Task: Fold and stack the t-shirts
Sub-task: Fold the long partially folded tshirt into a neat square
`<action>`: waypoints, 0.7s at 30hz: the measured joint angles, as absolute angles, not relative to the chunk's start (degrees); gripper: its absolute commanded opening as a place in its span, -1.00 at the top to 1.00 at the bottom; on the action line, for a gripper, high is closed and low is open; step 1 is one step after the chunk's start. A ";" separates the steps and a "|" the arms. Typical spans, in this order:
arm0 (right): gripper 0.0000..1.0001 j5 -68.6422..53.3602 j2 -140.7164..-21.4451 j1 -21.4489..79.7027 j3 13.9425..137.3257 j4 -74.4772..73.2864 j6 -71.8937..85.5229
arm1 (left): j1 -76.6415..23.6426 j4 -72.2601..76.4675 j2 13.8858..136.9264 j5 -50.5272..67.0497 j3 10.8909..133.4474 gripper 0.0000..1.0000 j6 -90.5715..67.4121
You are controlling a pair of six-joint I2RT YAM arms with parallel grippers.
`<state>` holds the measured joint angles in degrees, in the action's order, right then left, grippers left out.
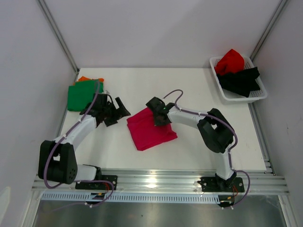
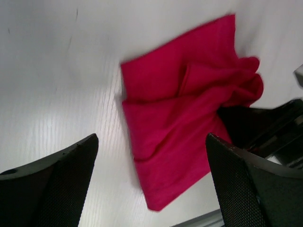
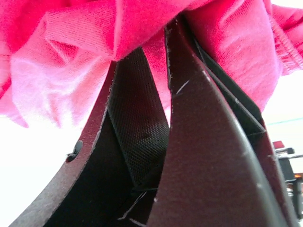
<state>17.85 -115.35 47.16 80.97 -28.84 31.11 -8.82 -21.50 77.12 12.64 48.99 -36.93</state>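
A magenta-pink t-shirt (image 1: 149,132) lies partly folded in the middle of the table, with its far right corner bunched up. My right gripper (image 1: 158,114) is shut on that bunched corner; in the right wrist view the pink cloth (image 3: 71,56) is pinched at the tips of my right gripper (image 3: 156,52). My left gripper (image 1: 117,113) hangs open just left of the shirt, holding nothing. The left wrist view shows the shirt (image 2: 175,123) beyond my wide-open left gripper (image 2: 151,139) and the dark right gripper (image 2: 265,127) at the shirt's edge.
A folded green t-shirt (image 1: 83,94) lies on an orange one (image 1: 84,78) at the back left, behind the left arm. A white lattice basket (image 1: 236,98) at the back right holds a red t-shirt (image 1: 229,60) and a black one (image 1: 241,79).
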 measured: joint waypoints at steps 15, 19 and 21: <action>0.24 19.11 -111.09 43.38 76.01 -23.31 31.59 | -24.18 -19.07 52.62 3.62 27.49 -0.93 -54.94; 0.24 20.43 -106.17 43.27 73.65 -23.35 31.53 | -27.24 -16.34 51.42 2.24 23.42 -0.93 -58.08; 0.23 20.71 -102.52 43.33 72.10 -22.31 31.40 | -28.08 -15.53 51.75 1.56 22.63 -0.94 -58.63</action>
<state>20.71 -102.52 43.33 72.10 -22.31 31.40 -28.08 -15.53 51.75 1.56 22.63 -58.63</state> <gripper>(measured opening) 0.380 0.965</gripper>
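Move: The red shirt's near-left corner, where my open left hand is heading, lies some 13 cm back from that hand, 11 cm to its right and 9 cm below. The shirt's middle is about 4 cm back and 17 cm right of my left hand, and the folded green shirt about 13 cm ahead and 17 cm left. My right fingers are already in the red cloth, its middle some 4 cm back and 6 cm left of them. I swing my left hand about 11 cm back, with some 5 cm to the right and 4 cm down, towards the red shirt's near-left corner, fingers kept wide open. Meanwhile my right fingertips, still on the cloth, push it forward about 3 cm, then ease off to the right and rise some 5 cm clear, tipping up slightly, their opening unchanged. ##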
